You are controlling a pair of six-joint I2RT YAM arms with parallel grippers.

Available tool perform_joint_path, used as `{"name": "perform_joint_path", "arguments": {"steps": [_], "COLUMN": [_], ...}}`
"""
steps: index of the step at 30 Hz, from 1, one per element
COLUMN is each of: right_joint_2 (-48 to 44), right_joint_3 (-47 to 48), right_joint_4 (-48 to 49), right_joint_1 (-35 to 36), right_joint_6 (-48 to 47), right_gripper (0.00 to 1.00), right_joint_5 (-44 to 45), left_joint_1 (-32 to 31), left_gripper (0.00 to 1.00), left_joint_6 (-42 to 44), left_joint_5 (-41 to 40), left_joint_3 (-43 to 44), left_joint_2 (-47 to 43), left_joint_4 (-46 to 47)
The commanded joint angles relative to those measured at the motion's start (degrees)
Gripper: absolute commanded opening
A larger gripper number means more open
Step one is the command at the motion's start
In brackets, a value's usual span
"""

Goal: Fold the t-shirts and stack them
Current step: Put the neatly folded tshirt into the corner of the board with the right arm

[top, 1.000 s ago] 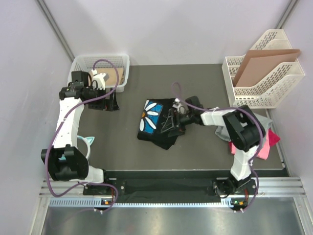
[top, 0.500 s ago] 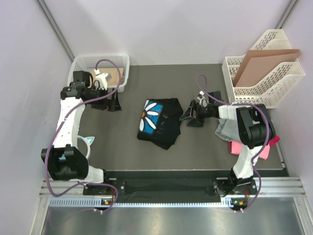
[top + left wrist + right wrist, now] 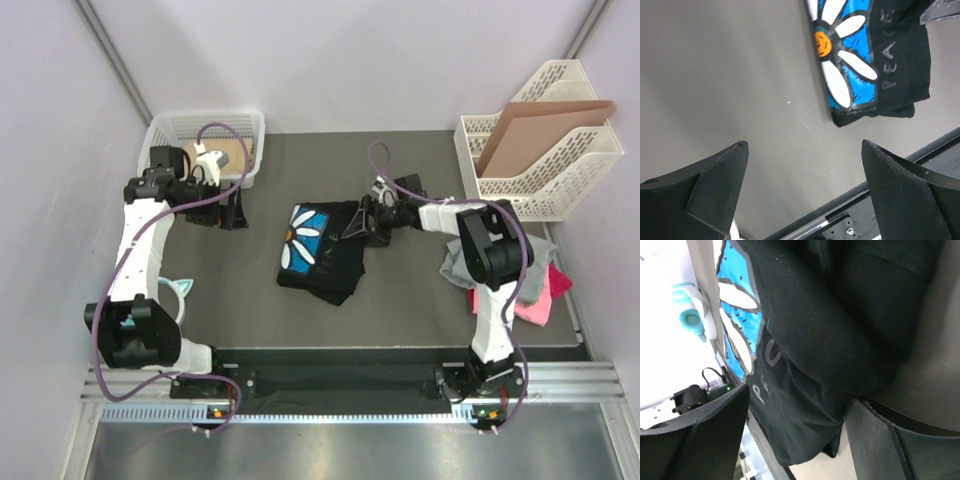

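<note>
A folded black t-shirt (image 3: 322, 262) with a blue-and-white daisy print lies in the middle of the table. My right gripper (image 3: 362, 222) is at its upper right edge, low over the table. In the right wrist view the black t-shirt (image 3: 840, 315) bulges between the right gripper's (image 3: 799, 397) jaws, which stand open around the folded edge. My left gripper (image 3: 232, 210) hovers open over bare table, left of the shirt; its wrist view shows the left gripper (image 3: 804, 145) with nothing in it and the black t-shirt (image 3: 895, 75) beyond. A grey t-shirt (image 3: 456, 264) and a pink t-shirt (image 3: 540, 306) lie crumpled at the right, partly behind the right arm.
A white basket (image 3: 170, 130) stands at the back left, close behind the left gripper. A white file rack (image 3: 535, 190) at the back right holds a brown cardboard sheet (image 3: 540, 125). A teal-and-white object (image 3: 178, 290) lies by the left arm. A black rail (image 3: 380, 355) runs along the front edge.
The right gripper drew back to the right off the black shirt, then came back to its upper right edge. The left arm has stayed put.
</note>
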Motion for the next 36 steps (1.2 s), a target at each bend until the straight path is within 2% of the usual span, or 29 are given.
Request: {"name": "perform_joint_path", "arguments": {"steps": [1, 8, 11, 12, 14, 17, 23, 27, 36], "right_joint_2": [5.79, 8.16, 8.96, 8.87, 7.91, 6.33, 5.44, 4.13, 4.12], "right_joint_3": [-0.90, -4.50, -4.76, -4.94, -5.21, -5.56, -6.87, -8.28, -7.93], "right_joint_4": [-1.31, 6.95, 7.31, 7.66, 7.84, 7.75, 8.62, 8.98, 8.88], "right_joint_1": [4.46, 10.08, 11.76, 11.85, 11.76, 11.58, 10.71, 9.83, 8.95], "right_joint_6": [-1.79, 4.01, 4.63, 4.89, 5.24, 5.24, 5.95, 5.69, 5.77], "right_gripper": [0.73, 0.65, 0.67, 0.67, 0.68, 0.70, 0.70, 0.70, 0.70], "right_joint_5": [7.96, 7.78, 8.49, 8.49, 8.49, 8.84, 8.93, 8.84, 8.58], "left_joint_1": [-0.12, -0.12, -1.25, -6.22, -11.87, -17.33, -18.31, -18.14, -18.14], "left_gripper": [0.99, 0.99, 0.99, 0.99, 0.99, 0.99, 0.99, 0.99, 0.99], "left_joint_6": [2.01, 3.60, 1.49, 0.62, -0.71, -1.33, -0.19, 0.25, -0.71], "left_joint_5": [-0.91, -2.41, 2.75, 1.73, -6.41, -8.11, -13.03, -17.17, -16.03], "left_joint_3": [2.48, 3.54, 1.52, 0.56, -0.76, -1.65, -4.27, -8.06, -9.73], "left_joint_2": [-1.33, -3.09, -2.14, -1.26, 1.90, 7.34, 16.14, 18.61, 21.42], "left_joint_4": [-1.50, -2.82, -0.11, 0.95, 4.38, 7.02, 9.65, 12.28, 15.11]}}
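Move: The black t-shirt's middle lies about 19 cm right of the left hand, 2 cm nearer the base and some 18 cm below it. Its flower print is closer, about 15 cm right and 1 cm ahead. The white basket stands roughly 21 cm ahead and 8 cm left of that hand. From the right hand, already at the shirt's right edge, the shirt's middle is about 10 cm left, 3 cm back and a little lower. Keep the right gripper low, its part-open fingers on the bunched right edge, and slide the shirt left about 8 cm and back 4, then ease off a centimetre. Meanwhile swing the wide-open left gripper right some 9 cm, then sink it about 16 cm onto the flower side, easing back left and tipping the fingers more steeply down. ##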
